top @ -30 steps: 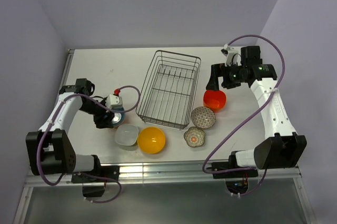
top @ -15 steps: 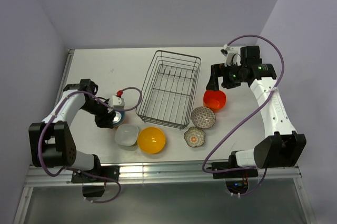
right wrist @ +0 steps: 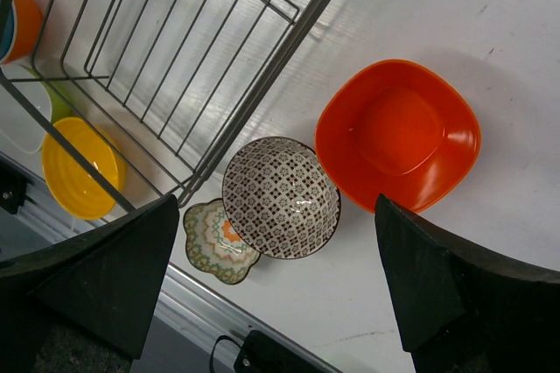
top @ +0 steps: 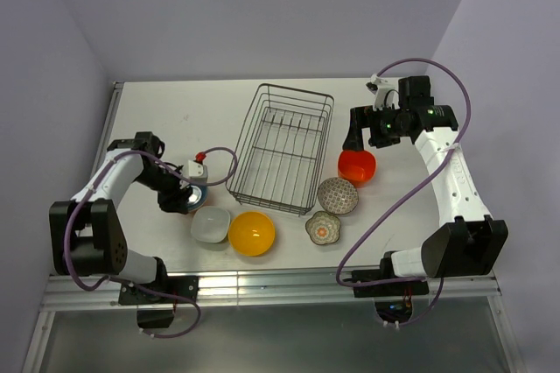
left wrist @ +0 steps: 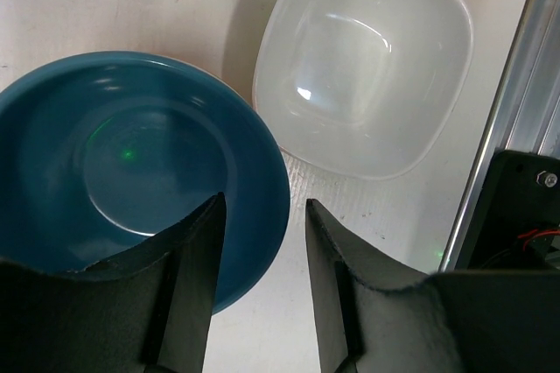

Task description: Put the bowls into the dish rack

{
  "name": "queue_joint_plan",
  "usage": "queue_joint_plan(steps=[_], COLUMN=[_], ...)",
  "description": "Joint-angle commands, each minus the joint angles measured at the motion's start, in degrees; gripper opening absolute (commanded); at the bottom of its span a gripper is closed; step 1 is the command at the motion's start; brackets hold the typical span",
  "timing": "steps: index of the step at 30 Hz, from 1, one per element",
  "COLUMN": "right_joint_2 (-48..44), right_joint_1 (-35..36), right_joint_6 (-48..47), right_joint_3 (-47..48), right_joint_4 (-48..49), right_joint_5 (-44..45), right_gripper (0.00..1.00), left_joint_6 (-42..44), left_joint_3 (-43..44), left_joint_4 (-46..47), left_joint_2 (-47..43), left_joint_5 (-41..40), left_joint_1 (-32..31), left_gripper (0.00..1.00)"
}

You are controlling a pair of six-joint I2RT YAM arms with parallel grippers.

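Observation:
The blue-inside bowl (left wrist: 131, 154) sits on the table at the left (top: 196, 193). My left gripper (left wrist: 262, 202) straddles its near rim, one finger inside the bowl and one outside over the table, with a gap still showing on both sides. The white bowl (top: 210, 224) and the yellow bowl (top: 252, 233) lie just beside it. The wire dish rack (top: 271, 200) stands mid-table with no bowl in it. My right gripper (right wrist: 276, 202) hangs wide open above the red-orange bowl (right wrist: 398, 132) and the patterned bowl (right wrist: 280, 198). The scalloped floral bowl (right wrist: 217, 237) rests next to the patterned one.
A metal rail (top: 289, 281) runs along the near table edge, close to the white bowl, yellow bowl and floral bowl. The left arm's purple cable (top: 219, 152) loops up against the rack's left side. Walls close in at the back and on both sides.
The left jaws have narrowed around the blue bowl's rim, and the left arm's elbow has shifted slightly. The right arm and all other bowls have stayed put.

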Motion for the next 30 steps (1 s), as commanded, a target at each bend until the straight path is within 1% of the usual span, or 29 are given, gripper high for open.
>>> queue_joint_plan(steps=[1, 6, 12, 15, 18, 19, 30], right_joint_2=[-0.22, -0.66, -0.57, -0.48, -0.57, -0.57, -0.74], right_joint_1=[-0.16, -0.16, -0.16, -0.16, -0.16, -0.16, -0.16], right_joint_6=[-0.58, -0.58, -0.58, -0.58, -0.58, -0.50, -0.41], right_joint_3=[0.23, -0.21, -0.12, -0.21, -0.12, -0.03, 1.02], right_joint_4=[-0.04, 0.14, 0.22, 0.31, 0.31, 0.31, -0.13], right_joint_5=[0.71, 1.06, 1.15, 1.06, 1.06, 0.97, -1.49], right_gripper=[1.00, 1.00, 1.00, 1.00, 1.00, 1.00, 1.00], left_joint_6=[1.71, 1.54, 1.45, 1.63, 1.63, 1.37, -2.15], left_joint_3=[-0.18, -0.79, 0.26, 0.79, 1.49, 1.93, 4.04], left_joint_4=[-0.75, 0.30, -0.75, -1.54, -2.69, -2.86, -4.97], left_joint_2=[0.69, 1.21, 1.39, 1.39, 1.39, 1.39, -1.42], left_joint_5=[0.33, -0.37, 0.15, 0.42, 0.94, 1.21, 1.65], left_joint_1=[-0.40, -0.58, -0.49, -0.49, -0.49, -0.49, -0.49], left_gripper=[0.47, 0.46, 0.34, 0.32, 0.24, 0.19, 0.00])
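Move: The blue bowl, nested in an orange bowl, has its near rim already between the left fingers; its middle lies about 5 cm ahead of the left hand, 1 cm to the right and 3 cm below. The white bowl is roughly 5 cm back and 7 cm right, the yellow bowl about 7 cm back and 18 cm right, the dish rack's middle some 16 cm ahead and 26 cm right. From the right hand, the blue bowl is roughly 45 cm left, 4 cm back and 18 cm below. Ease the half-open left gripper down about half a centimetre astride the blue bowl's near rim, then close the fingers until they pinch the wall, letting them drift slightly back as they shut. Once gripped, raise the hand about 1 cm, keeping the wrist almost unchanged. ##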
